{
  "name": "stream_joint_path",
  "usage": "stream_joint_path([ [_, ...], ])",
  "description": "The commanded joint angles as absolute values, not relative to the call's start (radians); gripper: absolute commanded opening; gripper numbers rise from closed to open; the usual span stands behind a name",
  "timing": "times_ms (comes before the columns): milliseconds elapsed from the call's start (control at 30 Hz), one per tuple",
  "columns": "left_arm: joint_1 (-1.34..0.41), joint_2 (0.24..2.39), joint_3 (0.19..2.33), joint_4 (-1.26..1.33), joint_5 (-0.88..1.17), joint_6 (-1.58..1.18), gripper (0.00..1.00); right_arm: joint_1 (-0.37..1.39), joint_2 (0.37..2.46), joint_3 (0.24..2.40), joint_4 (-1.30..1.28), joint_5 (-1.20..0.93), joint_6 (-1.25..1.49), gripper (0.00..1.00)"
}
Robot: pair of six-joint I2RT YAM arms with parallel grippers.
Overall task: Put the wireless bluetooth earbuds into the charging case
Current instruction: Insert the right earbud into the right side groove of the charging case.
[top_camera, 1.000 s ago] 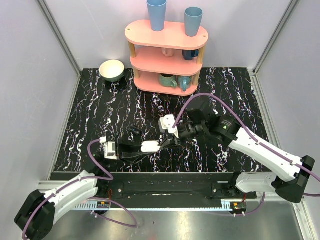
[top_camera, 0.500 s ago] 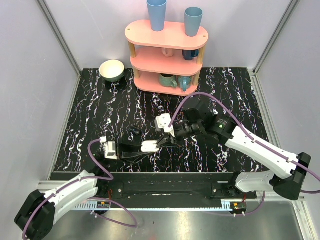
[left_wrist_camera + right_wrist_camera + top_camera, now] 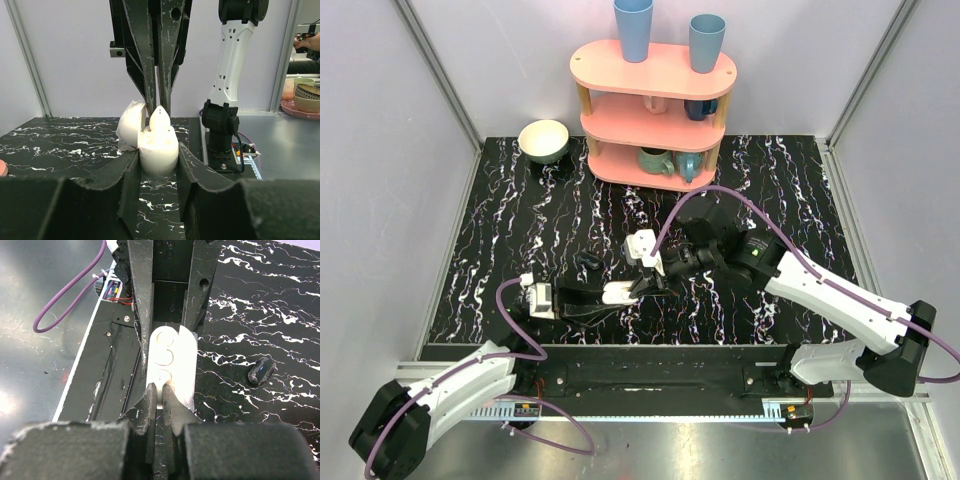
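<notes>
The white charging case [image 3: 617, 292] lies low over the table with its lid [image 3: 131, 125] open, clamped between my left gripper's [image 3: 157, 167] black fingers [image 3: 129, 175]. My right gripper [image 3: 161, 392] reaches down over the near end of the open case [image 3: 170, 357]. It is shut on a small white earbud [image 3: 160, 116], and the bud's lower end touches the case's open top. Round wells show in the case face. The second earbud cannot be made out. In the top view the right gripper [image 3: 646, 285] meets the case from the right.
A small dark object [image 3: 588, 263] lies on the marbled table just behind the case and also shows in the right wrist view [image 3: 261, 371]. A pink shelf [image 3: 655, 110] with cups and a white bowl [image 3: 543, 139] stand at the back.
My right arm has moved only slightly left, keeping its shut fingertips over the case's open top. The left gripper and case have not moved.
</notes>
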State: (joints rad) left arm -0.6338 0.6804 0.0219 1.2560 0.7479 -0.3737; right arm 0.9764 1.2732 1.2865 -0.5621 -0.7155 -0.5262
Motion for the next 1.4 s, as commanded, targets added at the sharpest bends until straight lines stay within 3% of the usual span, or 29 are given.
stream_joint_path([
  [0, -0.634, 0.657, 0.011, 1.305, 0.727, -0.353, 0.00, 0.988, 1.275, 1.321, -0.561, -0.695, -0.522, 0.05],
  [533, -0.634, 0.583, 0.003, 1.247, 0.641, -0.319, 0.00, 0.999, 1.321, 1.355, -0.658, -0.658, -0.522, 0.08],
  [733, -0.635, 0.572, 0.003, 1.239, 0.627, -0.316, 0.00, 1.000, 1.312, 1.353, -0.652, -0.629, -0.517, 0.17],
  [900, -0.634, 0.569, -0.020, 1.227, 0.618, -0.314, 0.00, 1.000, 1.295, 1.345, -0.620, -0.584, -0.514, 0.31],
  [1367, -0.634, 0.571, -0.020, 1.178, 0.565, -0.296, 0.00, 1.000, 1.151, 1.249, -0.468, -0.549, -0.482, 0.40],
])
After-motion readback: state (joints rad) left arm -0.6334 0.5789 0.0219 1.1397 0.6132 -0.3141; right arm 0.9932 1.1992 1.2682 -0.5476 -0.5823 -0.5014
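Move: Just at the right hand's fingertips is the charging case's right side groove, about 1 cm to the left and 1 cm below, with the pinched right earbud already at it. The case's open lid stands roughly 2 cm ahead of that groove; a small black object lies on the table some 18 cm ahead of the right hand, 13 cm left and 25 cm down. From the left hand, which grips the case, the groove is about 2 cm right, 2 cm up and 1 cm forward. Easing about 1 cm forward and nearly as far down at the groove, the right hand opens its fingers and lets go of the earbud, then backs off the case, rising about 2 cm and drawing over 1 cm to the right. The left hand keeps its grip on the case, carrying it some 2 cm forward and slightly left and up, turning it counter-clockwise about 8 degrees. ##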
